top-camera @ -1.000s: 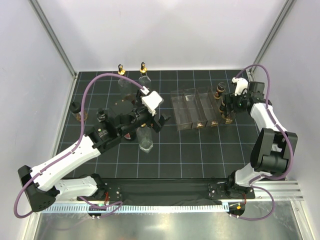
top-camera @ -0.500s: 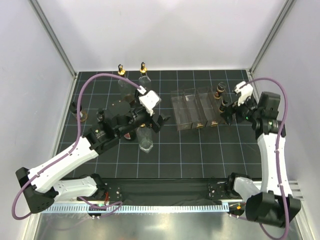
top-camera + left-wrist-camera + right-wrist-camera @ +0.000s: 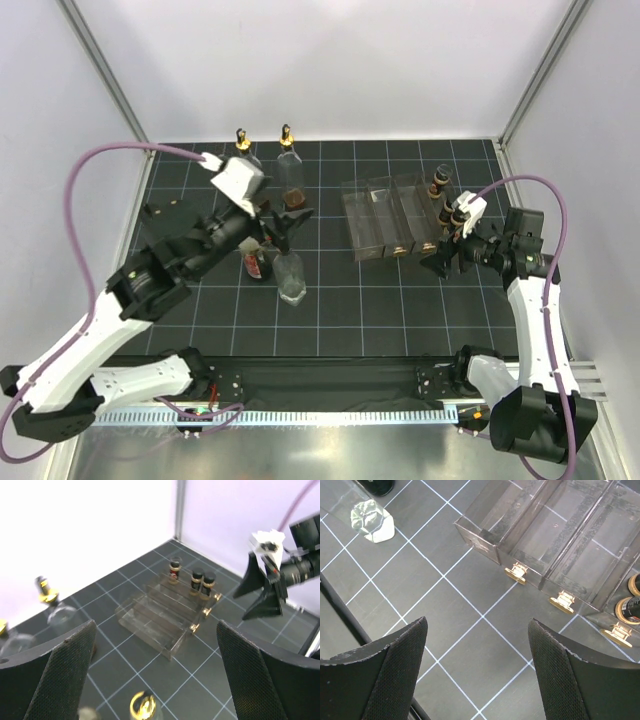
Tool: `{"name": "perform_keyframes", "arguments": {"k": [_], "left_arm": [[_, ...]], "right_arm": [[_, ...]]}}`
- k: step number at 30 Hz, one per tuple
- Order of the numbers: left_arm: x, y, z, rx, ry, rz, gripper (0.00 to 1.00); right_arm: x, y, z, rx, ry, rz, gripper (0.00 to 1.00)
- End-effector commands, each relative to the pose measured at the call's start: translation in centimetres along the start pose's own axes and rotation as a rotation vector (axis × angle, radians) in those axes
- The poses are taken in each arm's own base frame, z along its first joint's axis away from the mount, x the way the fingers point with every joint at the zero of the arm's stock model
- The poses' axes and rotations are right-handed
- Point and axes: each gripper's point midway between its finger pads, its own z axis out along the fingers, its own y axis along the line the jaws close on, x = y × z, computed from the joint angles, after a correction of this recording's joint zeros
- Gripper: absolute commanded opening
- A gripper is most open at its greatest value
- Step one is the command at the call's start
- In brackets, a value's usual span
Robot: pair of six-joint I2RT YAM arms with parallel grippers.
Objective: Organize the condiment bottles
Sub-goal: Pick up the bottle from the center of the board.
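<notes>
Two tall clear bottles with gold pourers point(image 3: 287, 135) stand at the back of the black grid mat. A third clear bottle point(image 3: 291, 277) stands mid-mat, its gold top point(image 3: 142, 706) low between my left fingers. Beside it is the dark red sauce bottle point(image 3: 256, 263). Small dark bottles point(image 3: 198, 578) stand in the right lane of the clear rack point(image 3: 385, 215). My left gripper point(image 3: 283, 228) hangs open above the third clear bottle, holding nothing. My right gripper point(image 3: 445, 262) is open over bare mat just in front of the rack point(image 3: 540, 535).
White enclosure walls with metal posts close in the mat on three sides. The rack's gold front fittings point(image 3: 516, 572) face the near edge. A purple cable loops high over the left arm point(image 3: 150, 290). The clear bottle's base point(image 3: 367, 515) shows at the upper left of the right wrist view.
The left arm has risen and swung left and back, its gripper still open. The right gripper has drawn back from the rack's right lane toward the near side and opened a little wider.
</notes>
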Motion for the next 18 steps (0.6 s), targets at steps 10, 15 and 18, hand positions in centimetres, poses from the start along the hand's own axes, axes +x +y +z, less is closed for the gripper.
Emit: {"name": "perform_keyframes", "arguments": {"k": [10, 15, 18], "left_arm": [[1.8, 6.4, -8.7, -0.354, 0.058, -0.106, 1.0], [5.5, 8.9, -10.6, -0.505, 0.165, -0.052, 1.0], [7.4, 9.7, -11.5, -0.559, 0.2, -0.04, 0.99]], "right_arm": [[-0.8, 1.3, -0.3, -0.045, -0.048, -0.078, 0.82], [-0.7, 1.9, -0.2, -0.076, -0.05, -0.081, 0.82], [-0.6, 1.9, -0.1, -0.084, -0.05, -0.087, 0.82]]}}
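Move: The red-label bottle, upright on the board, lies about 11 cm ahead of the left hand, 7 cm to its left and some 35 cm below. Beside it, the near gold-topped cruet stands roughly 5 cm ahead and 2 cm right of that hand; the white jar is around 15 cm ahead and 19 cm left. From the right hand, the red-label bottle is about 47 cm left, 7 cm ahead and 10 cm lower. Towards the red-label bottle, the open, empty left hand swings about 12 cm left, high above the board and away from the near cruet, then sinks some 5 cm late in the sweep. The wrist turns about 25 degrees counter-clockwise and tips slightly down, so the fingers now face forward and a little right, at the bottle; nothing is touched. ##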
